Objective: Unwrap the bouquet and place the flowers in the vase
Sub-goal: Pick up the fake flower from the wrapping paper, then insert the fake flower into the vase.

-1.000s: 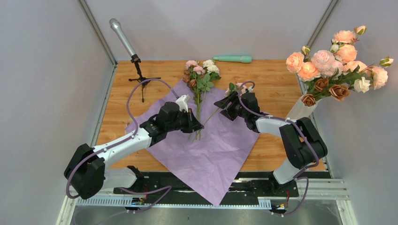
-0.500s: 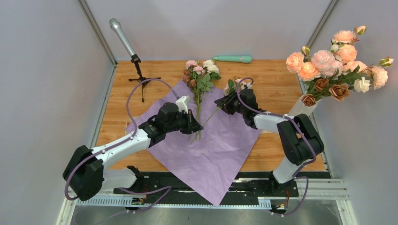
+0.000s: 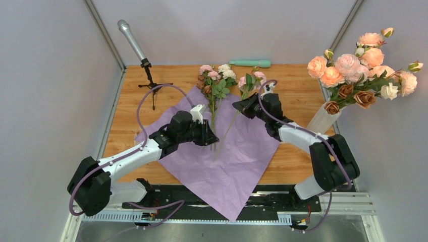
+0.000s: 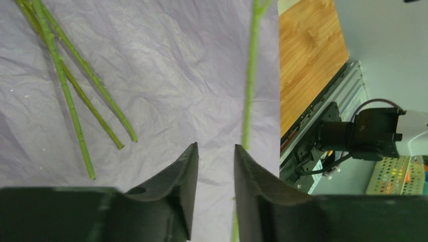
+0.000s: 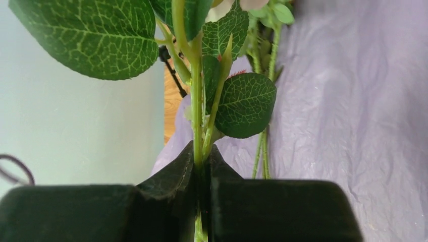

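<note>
The bouquet lies unwrapped: lilac paper point(image 3: 227, 156) is spread flat, and small pink and white flowers point(image 3: 216, 76) rest across its far corner. Their green stems point(image 4: 75, 101) show in the left wrist view. My right gripper point(image 3: 246, 104) point(image 5: 202, 151) is shut on the leafy stem point(image 5: 196, 116) of one pink flower point(image 3: 252, 78), held off the paper. That stem's lower end point(image 4: 247, 101) passes behind my left gripper's point(image 3: 211, 137) point(image 4: 215, 146) right finger. The left gripper is open, with paper and that stem's lower end showing between its fingers. The white vase point(image 3: 322, 119) leans at the table's right edge.
Large peach-orange roses point(image 3: 353, 68) on leafy branches fill the vase. A mint-green cylinder point(image 3: 251, 63) lies at the back edge. A microphone point(image 3: 130, 36) on a small tripod point(image 3: 151, 84) stands at the back left. Grey walls enclose the table on both sides.
My left gripper has opened and let go of the stem. My right gripper has shut on that stem and carried the pink flower up and toward the back.
</note>
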Robot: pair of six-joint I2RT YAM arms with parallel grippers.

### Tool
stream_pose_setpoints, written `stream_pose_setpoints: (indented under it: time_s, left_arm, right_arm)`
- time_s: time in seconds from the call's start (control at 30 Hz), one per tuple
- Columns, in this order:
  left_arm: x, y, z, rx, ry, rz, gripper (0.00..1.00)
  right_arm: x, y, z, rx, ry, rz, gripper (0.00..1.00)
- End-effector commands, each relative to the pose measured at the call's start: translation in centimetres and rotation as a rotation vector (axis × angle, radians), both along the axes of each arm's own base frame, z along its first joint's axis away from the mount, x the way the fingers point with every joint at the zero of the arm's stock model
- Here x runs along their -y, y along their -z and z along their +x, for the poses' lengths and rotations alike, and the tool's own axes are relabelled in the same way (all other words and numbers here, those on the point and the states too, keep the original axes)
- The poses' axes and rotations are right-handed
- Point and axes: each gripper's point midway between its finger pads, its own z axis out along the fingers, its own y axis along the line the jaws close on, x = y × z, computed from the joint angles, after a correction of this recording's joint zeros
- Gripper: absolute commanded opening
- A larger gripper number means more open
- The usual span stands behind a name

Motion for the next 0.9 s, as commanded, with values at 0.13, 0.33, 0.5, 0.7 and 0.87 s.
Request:
stream_pose_setpoints:
  time_s: [0.13,0.33,0.5,0.7,0.87]
  left_arm:
    - [-1.0,-3.9,1.5,0.131,-0.025,0.016,0.85]
    - [-5.0,-6.6,4.6,0.145,-0.064,-0.014,0.96]
    - [-12.1,-8.6,8.7,0.203,-0.219,0.061,0.97]
    - [-20.1,-11.9,11.4,0.386,-0.462,0.332,0.98]
    - [-24.5,-11.9,10.9,0.476,-0.610,0.507,0.99]
  right_arm:
    - [0.7,-10.6,-3.5,0.439,-0.077,-0.223,0.00]
    - [1.1,-17.0,-7.9,0.733,-0.201,-0.536,0.00]
    - [6.1,-21.8,-8.4,0.829,-0.058,-0.772,0.00]
    - [14.0,-25.8,-7.3,0.794,0.238,-1.128,0.00]
    - [20.4,-29.8,-5.5,0.715,0.471,-1.236,0.00]
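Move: The right hand already grips the stem of a pink flower; the vase it is bound for stands about 33 cm to this hand's right and 5 cm nearer the base, its middle about level with the hand. The remaining flowers' heads lie some 14 cm ahead, 7 cm left and 9 cm below; the green torch is about 25 cm ahead and 6 cm right. From the left hand the vase is roughly 40 cm right and 10 cm ahead, the remaining heads some 27 cm straight ahead. Keeping its pinch on the stem, the right hand lifts the pink flower fast off the wrapping paper, about 27 cm up, first drawing back some 8 cm and then swinging about 14 cm right towards the vase, while the wrist tips the fingers up and rolls hard so the flower comes upright. The left hand, already parting beside the lower stem, opens wide and clears out of the way, some 20 cm left with about 11 cm forward and as much up. ##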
